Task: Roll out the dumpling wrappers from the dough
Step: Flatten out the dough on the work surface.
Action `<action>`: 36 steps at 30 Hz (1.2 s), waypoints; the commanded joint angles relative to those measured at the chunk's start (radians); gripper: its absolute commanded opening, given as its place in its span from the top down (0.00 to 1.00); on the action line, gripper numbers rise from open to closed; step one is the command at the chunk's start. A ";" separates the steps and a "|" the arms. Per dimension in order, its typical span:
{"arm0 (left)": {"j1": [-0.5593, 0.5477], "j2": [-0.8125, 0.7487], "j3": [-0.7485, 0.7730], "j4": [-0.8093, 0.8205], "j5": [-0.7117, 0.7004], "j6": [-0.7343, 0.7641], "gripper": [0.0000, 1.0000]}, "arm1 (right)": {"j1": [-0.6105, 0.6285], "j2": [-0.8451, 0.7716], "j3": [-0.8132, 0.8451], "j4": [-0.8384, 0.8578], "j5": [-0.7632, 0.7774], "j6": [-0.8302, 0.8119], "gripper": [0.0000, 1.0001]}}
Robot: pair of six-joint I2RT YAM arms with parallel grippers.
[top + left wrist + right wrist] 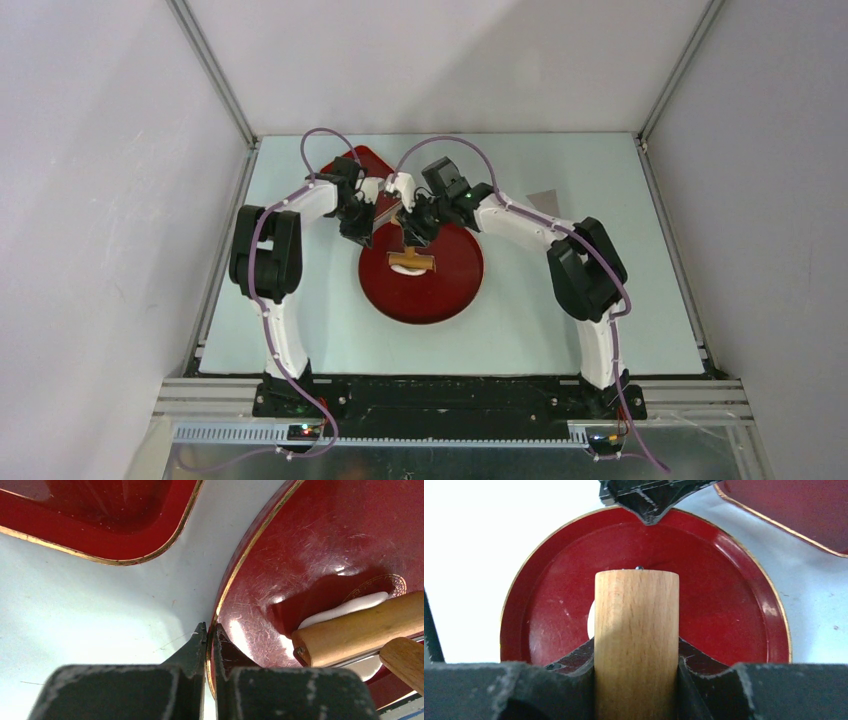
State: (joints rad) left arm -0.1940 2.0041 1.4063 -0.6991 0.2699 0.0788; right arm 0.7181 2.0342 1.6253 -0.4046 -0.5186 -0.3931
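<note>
A round red plate lies mid-table. On it a flat white piece of dough sits under a wooden rolling pin, which hides most of its outline; only a sliver of the dough shows beside the pin's handle. My right gripper is shut on the rolling pin by its handle, above the plate. My left gripper is shut on the gold-edged rim of the plate at its far left side. In the top view the left gripper and right gripper stand close together.
A second red tray with a gold edge lies behind the plate, near the left gripper; the tray sits a short gap from the plate's rim. The table is pale, walled by grey panels.
</note>
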 commanded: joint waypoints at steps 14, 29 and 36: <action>0.004 0.030 0.014 0.034 -0.022 -0.008 1.00 | -0.002 -0.011 -0.169 0.053 0.556 0.308 1.00; 0.004 0.031 0.014 0.034 -0.016 -0.003 1.00 | -0.004 -0.227 -0.206 0.095 0.286 -0.053 1.00; 0.004 0.033 0.016 0.032 -0.010 0.006 1.00 | -0.001 -0.203 -0.064 0.000 0.275 -0.288 1.00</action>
State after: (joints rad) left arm -0.1940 2.0041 1.4067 -0.6991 0.2699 0.0792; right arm 0.7151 1.8584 1.4456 -0.3580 -0.2039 -0.4911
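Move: The dough disc lies under the roller that the right hand holds, about 2 cm back, 1 cm left and some 10 cm below that hand's grip. The red plate's centre is roughly 3 cm back and 3 cm right of the hand, the left gripper 3 cm ahead and 11 cm left at the rim, and the red tray's middle about 18 cm ahead and 11 cm left. From the left hand the dough is some 10 cm right and 5 cm back. Keep the right grip on the roller handle and take the roller off the dough, sweeping the hand about 6 cm forward and 5 cm right while turning it some 30 degrees clockwise. Then draw it back about 4 cm, turning most of the way counter-clockwise again, raising it about a centimetre and tilting its forward side up. ##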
